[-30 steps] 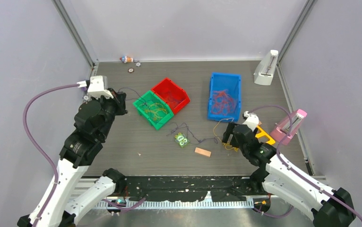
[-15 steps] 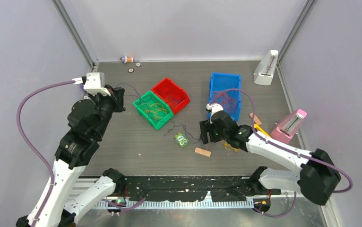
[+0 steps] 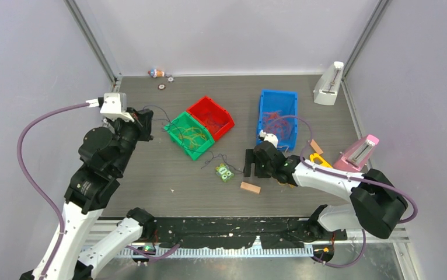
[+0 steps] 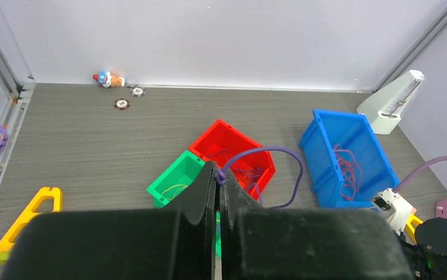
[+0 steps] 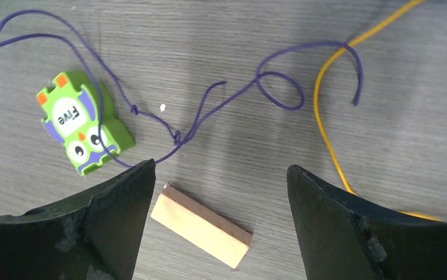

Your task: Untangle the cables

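A dark purple cable (image 5: 233,99) lies in loops and a knot on the grey table, and a yellow cable (image 5: 326,134) crosses its right end. My right gripper (image 5: 221,169) hangs open just above them, nothing between its fingers; from above it (image 3: 250,163) sits right of the cable tangle (image 3: 228,158). My left gripper (image 4: 218,175) is shut on a purple cable (image 4: 279,153) that arcs out from its tips; from above it (image 3: 142,119) is left of the bins. Yellow wires lie in the green bin (image 3: 179,143), purple in the red bin (image 3: 226,130), orange-red in the blue bin (image 3: 260,119).
A green owl puzzle piece (image 5: 78,125) and a wooden block (image 5: 201,226) lie under the right gripper. A white metronome (image 3: 329,84) and a pink one (image 3: 358,153) stand at the right, with a yellow piece (image 3: 320,160) nearby. A small toy (image 3: 157,73) sits at the back wall.
The right arm has swung left from the yellow piece to above the purple cable, its jaws wider apart. The left arm has risen slightly, still shut on its cable.
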### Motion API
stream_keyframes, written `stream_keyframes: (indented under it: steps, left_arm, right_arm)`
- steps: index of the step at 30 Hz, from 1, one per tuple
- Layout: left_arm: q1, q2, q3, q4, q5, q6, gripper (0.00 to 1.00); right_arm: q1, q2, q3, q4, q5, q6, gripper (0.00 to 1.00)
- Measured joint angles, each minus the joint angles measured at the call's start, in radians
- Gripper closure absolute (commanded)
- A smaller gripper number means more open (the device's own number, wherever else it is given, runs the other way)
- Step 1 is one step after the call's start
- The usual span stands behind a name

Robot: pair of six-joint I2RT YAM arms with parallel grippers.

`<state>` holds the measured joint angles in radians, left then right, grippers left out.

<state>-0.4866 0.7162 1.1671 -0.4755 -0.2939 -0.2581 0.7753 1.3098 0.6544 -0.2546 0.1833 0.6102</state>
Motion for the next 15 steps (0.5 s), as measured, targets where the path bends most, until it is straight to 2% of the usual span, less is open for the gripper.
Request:
stream_keyframes:
  steps: [3,6,8,9,10,11,13,15]
  left_arm:
    - [0.0,-0.003,-0.011,0.0,0.008,0.0,1.0]
    - [0.0,-0.005,-0.018,0.0,0.018,-0.003,1.0]
    - [0.0,-0.006,-0.023,-0.001,0.026,-0.003,1.0]
    - [0.0,-0.006,-0.024,-0.002,0.026,-0.003,1.0]
    - [0.0,-0.008,-0.026,-0.003,0.025,-0.002,1.0]
    - [0.0,-0.011,-0.027,-0.005,0.023,0.002,1.0]
    - [0.0,-0.019,-0.028,-0.011,0.003,0.011,1.0]
    - [0.0,-0.027,-0.029,-0.018,-0.037,0.031,1.0]
  right_arm:
    - [0.003,0.002,-0.038,0.026,0.052,0.133,0.19]
    - [0.003,0.05,-0.033,0.016,0.123,0.234,0.31]
    - [0.003,0.108,0.012,-0.016,0.175,0.285,0.43]
    - [0.003,0.14,0.039,-0.034,0.199,0.304,0.54]
    - [0.003,0.165,0.061,-0.048,0.22,0.32,0.59]
    - [0.003,0.184,0.077,-0.063,0.241,0.337,0.68]
    - [0.001,0.196,0.087,-0.091,0.272,0.37,0.8]
    - [-0.013,0.19,0.08,-0.122,0.296,0.398,0.88]
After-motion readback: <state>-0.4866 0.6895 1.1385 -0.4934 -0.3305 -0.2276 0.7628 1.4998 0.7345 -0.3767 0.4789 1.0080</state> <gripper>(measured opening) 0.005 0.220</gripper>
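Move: The yellow strand's nearest bend lies about 5 cm to the right hand's right, 3 cm ahead and 4 cm below. The purple loop is about 3 cm left of that bend and 1 cm farther out. From the right hand, the yellow coil is some 11 cm right and 3 cm back, the wooden block 5 cm back and 1 cm right, the owl toy 7 cm left, level. From the left hand the bend is roughly 26 cm right, 1 cm ahead, 39 cm below. To the yellow strand beside the purple loop the right hand swings: right about 4 cm while sinking 3 cm, with a forward push midway, turning clockwise nearly 30 degrees. Its wide-open fingers close most of the way, tips arriving low at the strand; a pinch can't be made out. The left hand keeps hold of the raised purple cable. ##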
